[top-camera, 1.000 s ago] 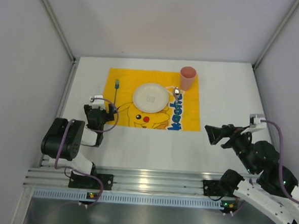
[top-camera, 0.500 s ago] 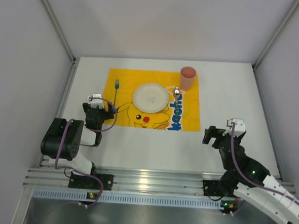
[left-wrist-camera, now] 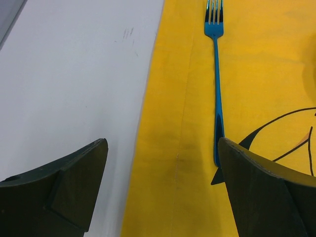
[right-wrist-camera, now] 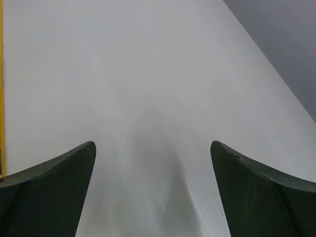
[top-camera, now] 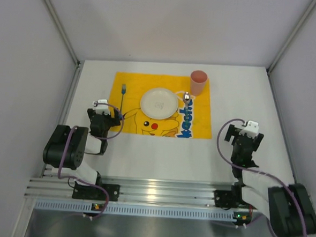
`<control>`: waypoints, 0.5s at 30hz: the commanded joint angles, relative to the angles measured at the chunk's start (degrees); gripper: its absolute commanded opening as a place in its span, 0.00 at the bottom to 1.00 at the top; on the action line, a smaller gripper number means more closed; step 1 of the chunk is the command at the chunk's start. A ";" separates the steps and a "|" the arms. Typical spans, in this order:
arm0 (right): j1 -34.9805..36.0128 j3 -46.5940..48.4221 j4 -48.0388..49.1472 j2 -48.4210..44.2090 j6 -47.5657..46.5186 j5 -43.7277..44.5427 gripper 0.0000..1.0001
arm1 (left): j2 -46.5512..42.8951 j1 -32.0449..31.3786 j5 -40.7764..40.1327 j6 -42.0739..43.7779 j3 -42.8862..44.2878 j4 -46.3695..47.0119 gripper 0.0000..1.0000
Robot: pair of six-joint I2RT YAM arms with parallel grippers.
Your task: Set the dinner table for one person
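The white dinner table [top-camera: 245, 97] carries a yellow cartoon placemat [top-camera: 201, 114]. On the mat lie a white plate [top-camera: 159, 103], a blue fork [top-camera: 123, 96] to its left, a spoon [top-camera: 186, 97] to its right and a pink cup [top-camera: 198, 82] at the far right corner. My left gripper [top-camera: 108, 117] stands open over the mat's left edge [left-wrist-camera: 148, 148], and the fork's handle [left-wrist-camera: 217, 98] ends by its right finger. My right gripper [top-camera: 243, 133] is open over bare table [right-wrist-camera: 153, 74], right of the mat, holding nothing.
Grey walls close in the table on the left, right and back. An aluminium rail [top-camera: 159, 191] runs along the near edge with both arm bases on it. The mat's edge shows as a thin yellow strip [right-wrist-camera: 1, 89] at the left of the right wrist view.
The right arm has folded back toward its base, and its gripper has turned from pointing left to pointing away across the table. The left gripper has stayed by the fork handle.
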 commanded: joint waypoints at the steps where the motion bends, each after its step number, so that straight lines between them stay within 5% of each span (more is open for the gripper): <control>1: -5.84 1.32 33.77 15.42 0.51 -11.70 1.00 | -0.14 0.37 0.80 -0.20 1.15 4.77 0.99; 6: -15.47 5.19 46.93 33.77 -3.45 -32.60 1.00 | -0.06 0.37 0.80 -0.20 1.15 4.77 0.99; 8: -16.74 7.99 40.43 32.34 -0.03 -33.08 1.00 | -0.06 0.37 0.89 -0.20 1.15 4.69 0.99; 15: -17.71 7.30 42.61 33.03 -0.90 -35.98 1.00 | -0.15 0.37 0.89 -0.20 1.15 4.69 0.99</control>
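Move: The spoon, already laid on the placemat, lies about 30 cm left of the empty right hand, 11 cm farther out and 8 cm below it. The cup stands some 22 cm ahead of that hand and 25 cm to its left; the plate is about 15 cm ahead and 44 cm left. From the resting left hand the spoon is roughly 42 cm right and 3 cm ahead. The open right hand glides about 8 cm forward beside the placemat, turning some 15 degrees counter-clockwise, touching nothing. ##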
